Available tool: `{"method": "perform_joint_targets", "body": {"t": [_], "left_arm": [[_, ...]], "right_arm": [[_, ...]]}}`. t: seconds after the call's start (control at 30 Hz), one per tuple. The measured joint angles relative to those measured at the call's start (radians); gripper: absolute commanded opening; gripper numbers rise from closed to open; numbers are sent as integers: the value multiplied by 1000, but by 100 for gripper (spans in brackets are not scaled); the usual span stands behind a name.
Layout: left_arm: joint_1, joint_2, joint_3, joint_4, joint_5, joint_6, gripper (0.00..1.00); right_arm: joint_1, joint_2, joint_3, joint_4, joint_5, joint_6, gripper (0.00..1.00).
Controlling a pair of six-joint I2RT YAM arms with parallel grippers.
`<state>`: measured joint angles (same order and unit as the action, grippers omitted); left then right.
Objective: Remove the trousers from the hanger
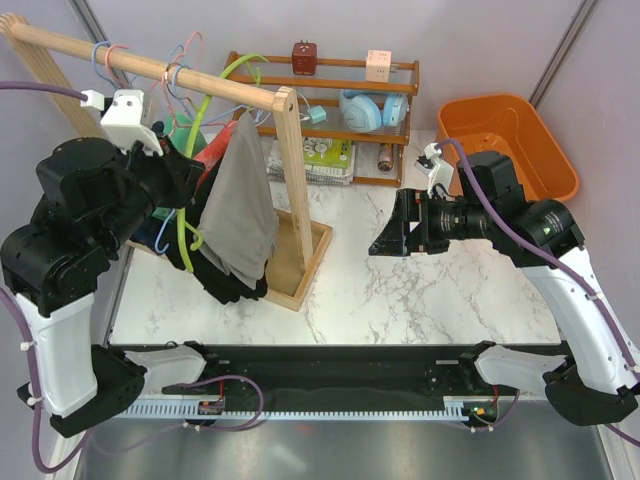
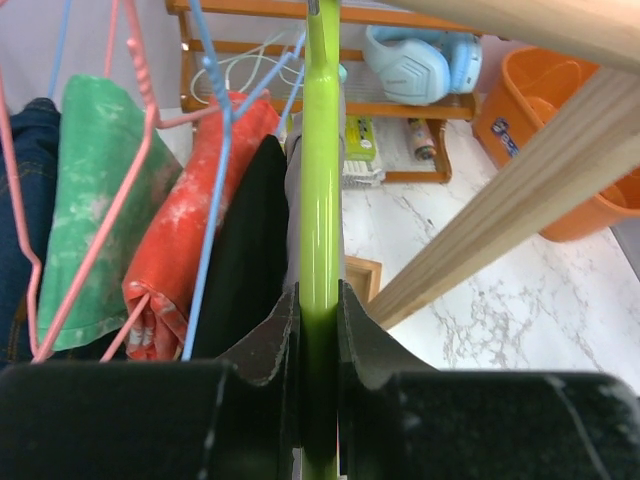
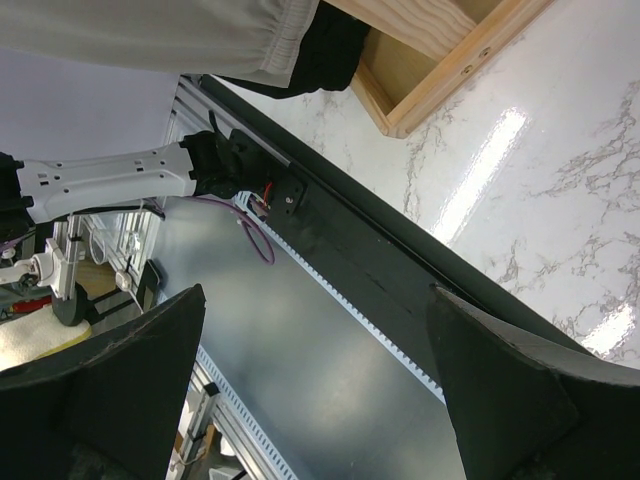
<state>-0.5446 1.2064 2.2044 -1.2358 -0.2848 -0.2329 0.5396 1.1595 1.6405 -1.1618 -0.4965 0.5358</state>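
Observation:
The lime-green hanger point(image 1: 187, 228) hangs by its hook from the wooden rail, and the light grey trousers point(image 1: 240, 212) are draped over it. My left gripper point(image 1: 186, 172) reaches in from the left of the trousers. In the left wrist view this gripper point(image 2: 319, 295) is shut on the hanger point(image 2: 320, 190), whose green arm runs straight up between the fingers. A thin strip of the trousers point(image 2: 291, 215) shows beside it. My right gripper point(image 1: 386, 236) hovers open over the marble table, right of the rack. In the right wrist view, the right gripper point(image 3: 315, 300) holds nothing and the trousers' hem point(image 3: 170, 35) shows at top.
The wooden rack has a rail point(image 1: 150, 68), a post point(image 1: 295, 180) and a base frame point(image 1: 305, 265). A black garment point(image 1: 225, 282), a red garment point(image 2: 185, 215) and a green one point(image 2: 100, 200) hang on pink and blue wire hangers. An orange tub point(image 1: 510, 140) and a shelf point(image 1: 345, 110) stand behind.

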Motion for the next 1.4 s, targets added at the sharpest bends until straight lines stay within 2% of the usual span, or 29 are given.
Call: {"method": "perform_joint_targets", "body": {"t": [0.53, 0.97, 1.4], "left_arm": [[0, -184, -7, -151, 176, 8, 2], [0, -305, 9, -236, 251, 11, 2], [-46, -527, 2, -236, 315, -112, 2]], "right_arm": [[0, 14, -2, 3, -4, -2, 98], [0, 20, -2, 3, -11, -9, 98], [0, 19, -9, 3, 1, -9, 98]]}}
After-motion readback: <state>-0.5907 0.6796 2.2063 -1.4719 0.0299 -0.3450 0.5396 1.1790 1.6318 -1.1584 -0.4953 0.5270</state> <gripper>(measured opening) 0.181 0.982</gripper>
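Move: The left gripper already holds the near side of the green hanger. The grey trousers on it hang about 14 cm ahead, 4 cm right and 14 cm below. The black garment is some 13 cm ahead, 2 cm right and 16 cm below; the red cloth is 15 cm straight ahead and 10 cm below. The rack's near post stands 10 cm ahead, 12 cm right and 20 cm below. For the right hand, the grey trousers are 8 cm ahead, 22 cm left, about level. Keep the left gripper shut on the green hanger and draw it straight back out of the rack towards the robot, about 22 cm, drifting some 6 cm left at nearly constant height, away from the rail and post. Turn the wrist clockwise about 20 degrees as you pull, and over the last third roll its left side down and tip the fingers up slightly. ##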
